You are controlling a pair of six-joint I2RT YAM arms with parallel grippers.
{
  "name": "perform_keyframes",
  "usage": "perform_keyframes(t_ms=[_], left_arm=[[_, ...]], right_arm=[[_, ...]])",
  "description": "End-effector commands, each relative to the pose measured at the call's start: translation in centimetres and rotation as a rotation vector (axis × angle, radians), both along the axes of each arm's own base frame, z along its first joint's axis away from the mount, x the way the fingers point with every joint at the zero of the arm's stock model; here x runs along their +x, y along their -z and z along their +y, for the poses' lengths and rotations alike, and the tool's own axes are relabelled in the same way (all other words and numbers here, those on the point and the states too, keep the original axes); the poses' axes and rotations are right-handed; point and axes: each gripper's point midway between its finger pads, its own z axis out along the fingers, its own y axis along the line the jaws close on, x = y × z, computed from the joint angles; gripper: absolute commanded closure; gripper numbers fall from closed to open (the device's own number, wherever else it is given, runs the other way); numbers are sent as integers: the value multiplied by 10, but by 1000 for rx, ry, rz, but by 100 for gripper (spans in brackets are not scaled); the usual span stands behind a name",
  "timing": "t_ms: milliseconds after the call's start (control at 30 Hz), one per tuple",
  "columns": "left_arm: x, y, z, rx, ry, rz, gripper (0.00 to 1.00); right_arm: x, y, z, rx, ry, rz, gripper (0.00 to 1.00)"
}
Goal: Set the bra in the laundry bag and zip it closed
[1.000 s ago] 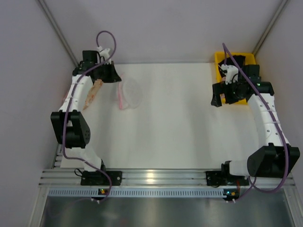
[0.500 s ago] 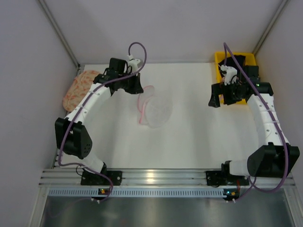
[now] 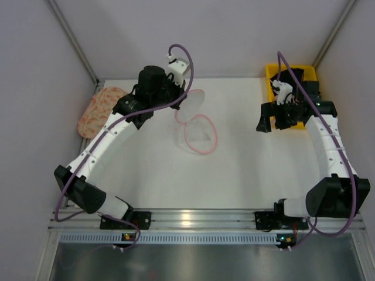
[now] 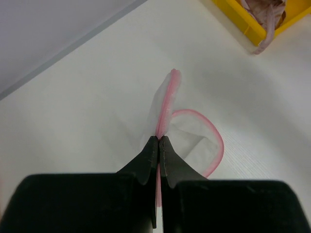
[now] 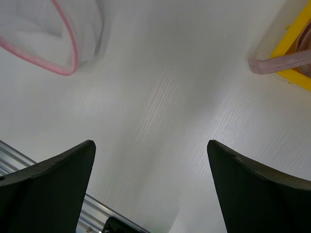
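The laundry bag, see-through white mesh with a pink zip rim, hangs open over the middle back of the table. My left gripper is shut on its pink rim; in the left wrist view the fingertips pinch the rim and the bag droops beyond them. The bra, pale pink, lies in the yellow bin at the back right, with one strap over the rim. My right gripper hovers open just left of the bin; nothing is between its fingers. The bag's rim shows at that view's upper left.
A peach patterned fabric piece lies at the table's far left by the wall. A black garment lies in the yellow bin behind the right arm. Grey walls close in the table on three sides.
My left arm has swung right from the far-left corner toward the middle back, carrying the laundry bag with it. The right arm has barely moved.
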Motion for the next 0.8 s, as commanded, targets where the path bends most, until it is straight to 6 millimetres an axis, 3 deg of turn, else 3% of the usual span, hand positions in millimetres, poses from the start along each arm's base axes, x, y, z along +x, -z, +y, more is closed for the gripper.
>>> perform_keyframes(t_ms=[0,133,233,300,533,767], left_arm=[[-2,-1,-5,1,-9,-40,100],[4,39,-5,-42,-77,90,100],[16,55,1,-118,-129,181,100],[27,55,6,-178,-144,199,100],[96,84,76,-450,-332,334,100],[138,107,132,-640,-482,368,100]], right_arm=[[14,-22,2,28,0,-76,1],[13,-14,6,48,-6,-54,1],[12,-9,8,58,-13,-39,1],[12,-6,9,61,-18,-30,1],[14,3,11,63,-28,-10,1],[22,9,8,45,-23,-3,1]])
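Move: The left hand holds the pink-rimmed laundry bag pinched at its rim, with the bag's middle hanging some 8 cm to its right, about level fore and aft and 14 cm lower. The open table spot it heads for lies about 14 cm ahead, 12 cm left and 32 cm below. The orange cloth is some 18 cm ahead and 41 cm left, and the yellow basket about 22 cm ahead and 54 cm right. From the right hand the bag's middle lies about 29 cm left, 4 cm ahead and slightly lower. With fingers shut on the bag's rim, the left hand eases barely a centimetre back and right as it begins to sink, then sweeps forward and left on a steady descent, ending roughly 12 cm farther out, 13 cm farther left and 13 cm lower, towards the open table short of the orange cloth. On the way the wrist swings about 30 degrees counter-clockwise, tips its fingers down and rolls its left side lower, keeping its pinch so that the bag is drawn along by the rim. ##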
